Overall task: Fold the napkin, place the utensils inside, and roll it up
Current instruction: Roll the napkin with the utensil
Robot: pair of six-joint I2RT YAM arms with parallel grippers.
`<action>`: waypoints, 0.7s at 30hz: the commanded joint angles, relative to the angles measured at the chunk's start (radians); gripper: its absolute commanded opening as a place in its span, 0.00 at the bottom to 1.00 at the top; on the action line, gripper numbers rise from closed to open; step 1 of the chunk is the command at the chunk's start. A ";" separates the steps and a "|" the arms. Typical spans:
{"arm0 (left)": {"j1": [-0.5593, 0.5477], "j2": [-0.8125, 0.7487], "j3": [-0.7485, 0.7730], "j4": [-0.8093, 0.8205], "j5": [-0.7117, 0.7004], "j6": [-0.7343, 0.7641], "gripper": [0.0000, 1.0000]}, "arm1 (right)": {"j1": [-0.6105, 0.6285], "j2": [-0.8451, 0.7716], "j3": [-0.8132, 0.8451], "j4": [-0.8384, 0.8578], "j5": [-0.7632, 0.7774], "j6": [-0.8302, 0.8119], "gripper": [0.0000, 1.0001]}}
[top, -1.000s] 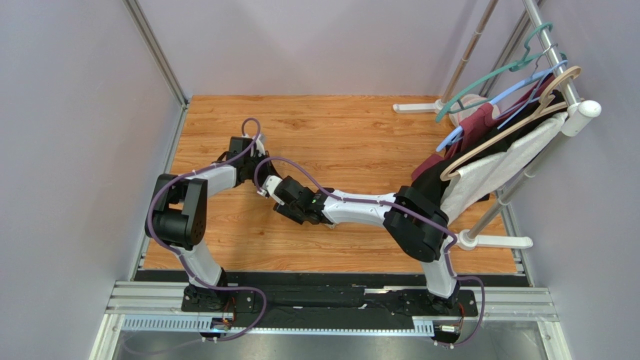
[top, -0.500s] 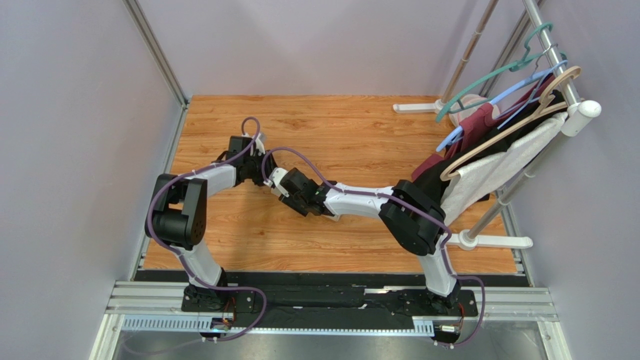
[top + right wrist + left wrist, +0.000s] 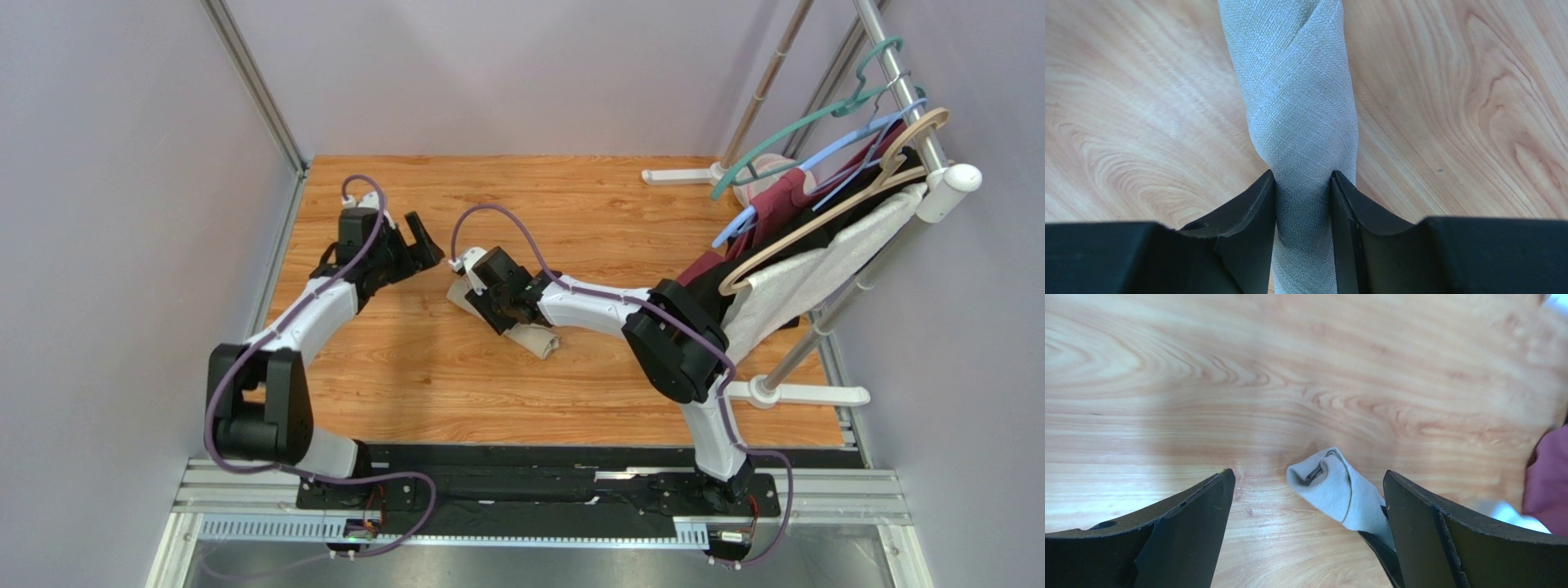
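Observation:
The napkin (image 3: pixel 536 341) lies on the wooden table as a tight beige roll, running diagonally at mid-table. My right gripper (image 3: pixel 497 300) sits over its middle, and in the right wrist view both fingers press the napkin (image 3: pixel 1296 92) from either side, so the right gripper (image 3: pixel 1303 174) is shut on it. My left gripper (image 3: pixel 423 245) stands open a little to the left of the roll. In the left wrist view the napkin's (image 3: pixel 1339 487) open end lies ahead of the wide-apart left gripper (image 3: pixel 1308 473), touching neither finger. The utensils are hidden.
A clothes rack (image 3: pixel 908 98) with hangers and white and maroon garments (image 3: pixel 785 263) fills the right side, with white feet (image 3: pixel 681 175) on the table. Grey walls close the left and back. A maroon garment (image 3: pixel 1548 478) shows at the left wrist view's right edge.
The left gripper has opened wide and drawn back to the left, away from the roll. The right gripper has slid along the napkin and narrowed onto it.

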 commanded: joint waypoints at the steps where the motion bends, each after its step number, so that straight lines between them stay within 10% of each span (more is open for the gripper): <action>1: 0.039 -0.133 -0.041 0.005 -0.069 -0.030 0.99 | -0.071 0.066 -0.007 -0.119 0.042 0.100 0.37; 21: 0.067 -0.504 0.033 -0.320 -0.003 0.092 0.99 | -0.285 0.140 0.067 -0.224 0.166 0.238 0.37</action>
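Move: The right hand already straddles the rolled napkin close to its middle, which lies about 1 cm to the hand's right, 1 cm back and 1 cm below. The roll runs from far left to near right. The clear patch of table it is taken to lies roughly 10 cm ahead and 9 cm to the right. From the empty, raised left hand, the rolled napkin's middle is some 15 cm right, 3 cm back and 9 cm below. Keeping its hold with the fingers on either side of the rolled napkin, the right hand slides it level over the table, forward and to the right in equal parts for about 13 cm in all, speeding up and turning some 25 degrees clockwise as it goes. The left hand, fingers still wide open and empty, draws away from the roll, rising about 10 cm, first with a little shift left and then backing off towards its base, its fingers tipping up slightly. ##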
